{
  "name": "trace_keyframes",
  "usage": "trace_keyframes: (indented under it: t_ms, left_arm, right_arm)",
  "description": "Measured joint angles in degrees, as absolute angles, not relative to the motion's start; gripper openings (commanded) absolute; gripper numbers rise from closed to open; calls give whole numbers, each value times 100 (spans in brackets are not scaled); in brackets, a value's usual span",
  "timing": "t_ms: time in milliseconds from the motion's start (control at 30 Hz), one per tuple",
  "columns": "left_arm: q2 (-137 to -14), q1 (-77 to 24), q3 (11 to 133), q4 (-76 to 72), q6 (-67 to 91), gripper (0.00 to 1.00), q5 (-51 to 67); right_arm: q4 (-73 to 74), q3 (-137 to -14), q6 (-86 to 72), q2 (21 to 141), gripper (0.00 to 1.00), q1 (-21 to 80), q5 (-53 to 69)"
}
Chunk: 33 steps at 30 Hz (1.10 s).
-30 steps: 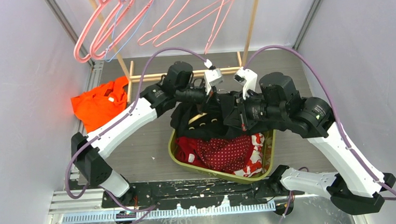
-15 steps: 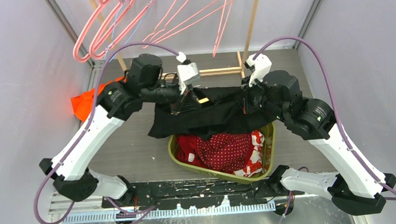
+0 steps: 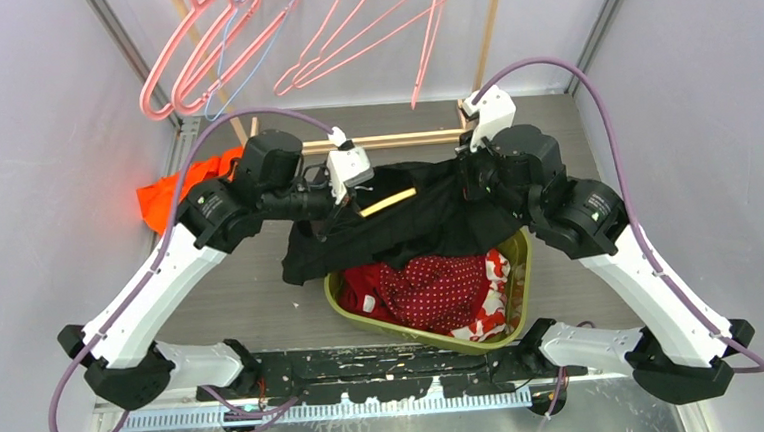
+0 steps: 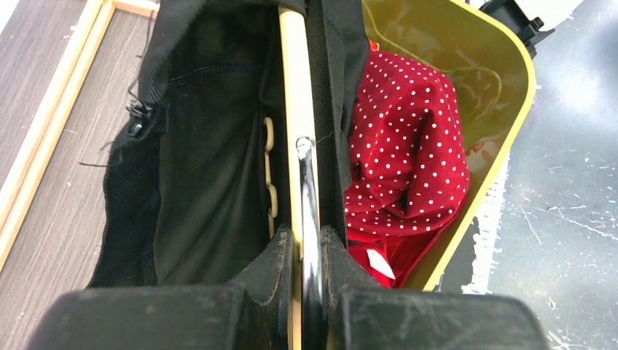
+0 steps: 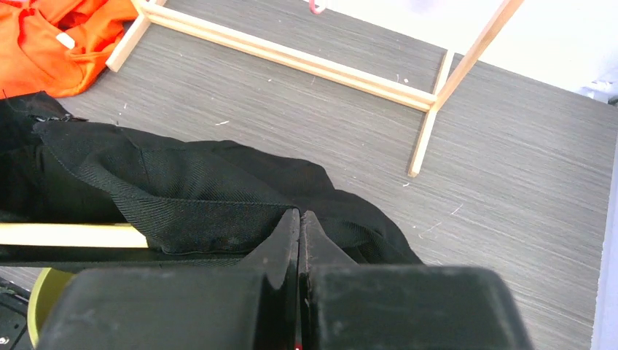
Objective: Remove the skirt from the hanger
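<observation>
A black skirt [image 3: 399,230] hangs stretched between my two grippers above the basket. A wooden hanger [image 3: 389,202] pokes out of its waistband. My left gripper [image 3: 342,203] is shut on the hanger; in the left wrist view its jaws [image 4: 307,240] clamp the metal hook [image 4: 309,197] beside the wooden bar [image 4: 291,87], with the skirt [image 4: 204,168] draped round it. My right gripper [image 3: 468,183] is shut on the skirt's right edge; in the right wrist view [image 5: 299,215] it pinches the black cloth [image 5: 204,189], and the hanger bar's end [image 5: 65,235] shows at the left.
A yellow-green basket [image 3: 519,293] under the skirt holds red polka-dot clothes [image 3: 432,283]. An orange garment [image 3: 182,198] lies on the floor at the left. A wooden rack [image 3: 403,138] stands behind, with several pink wire hangers [image 3: 346,28] on it.
Both grippers have risen and moved apart, the left arm swinging left. The skirt went from bunched over the basket to stretched wide, and more of the hanger bar shows.
</observation>
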<state>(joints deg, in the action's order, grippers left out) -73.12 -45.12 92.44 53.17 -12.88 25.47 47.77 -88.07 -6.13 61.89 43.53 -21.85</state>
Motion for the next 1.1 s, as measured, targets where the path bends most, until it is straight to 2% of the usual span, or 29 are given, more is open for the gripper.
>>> trace_keyframes:
  t_ms: [233,600,1000,1033,1100]
  left_arm:
    - [-6971,-4517,8910,5258,-1299,0,2342]
    - [-6235,-4541,9205,5680,-1380,0,1413]
    - [-5688,-4569,9321,6114,-1192,0,849]
    - [-5686,-4569,9321,6117,-1181,0,829]
    - [-5675,-4569,9321,6112,-1149,0,794]
  right_arm:
    - [4709,-8807,-556,6270,1,4383,-2268]
    - [4289,-8807,-246,6558,1,4414,-3011]
    - [3535,-8807,-139,6851,1,4442,-2954]
    - [3509,-8807,-143,6858,6,4414,-2893]
    - [3470,-8807,-145,6862,27,4370,-2805]
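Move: The left hand already holds the wooden hanger; the black skirt around it has its middle about 9 cm to the right, 1 cm back and 5 cm lower. From the right hand, still pinching one end, the skirt's middle lies some 14 cm left, 8 cm back and 9 cm below. The green basket is roughly 16 cm right of the left hand, 13 cm back and 28 cm down. The left hand pulls the held hanger about 9 cm left and up; the right draws the pinched skirt forward. ##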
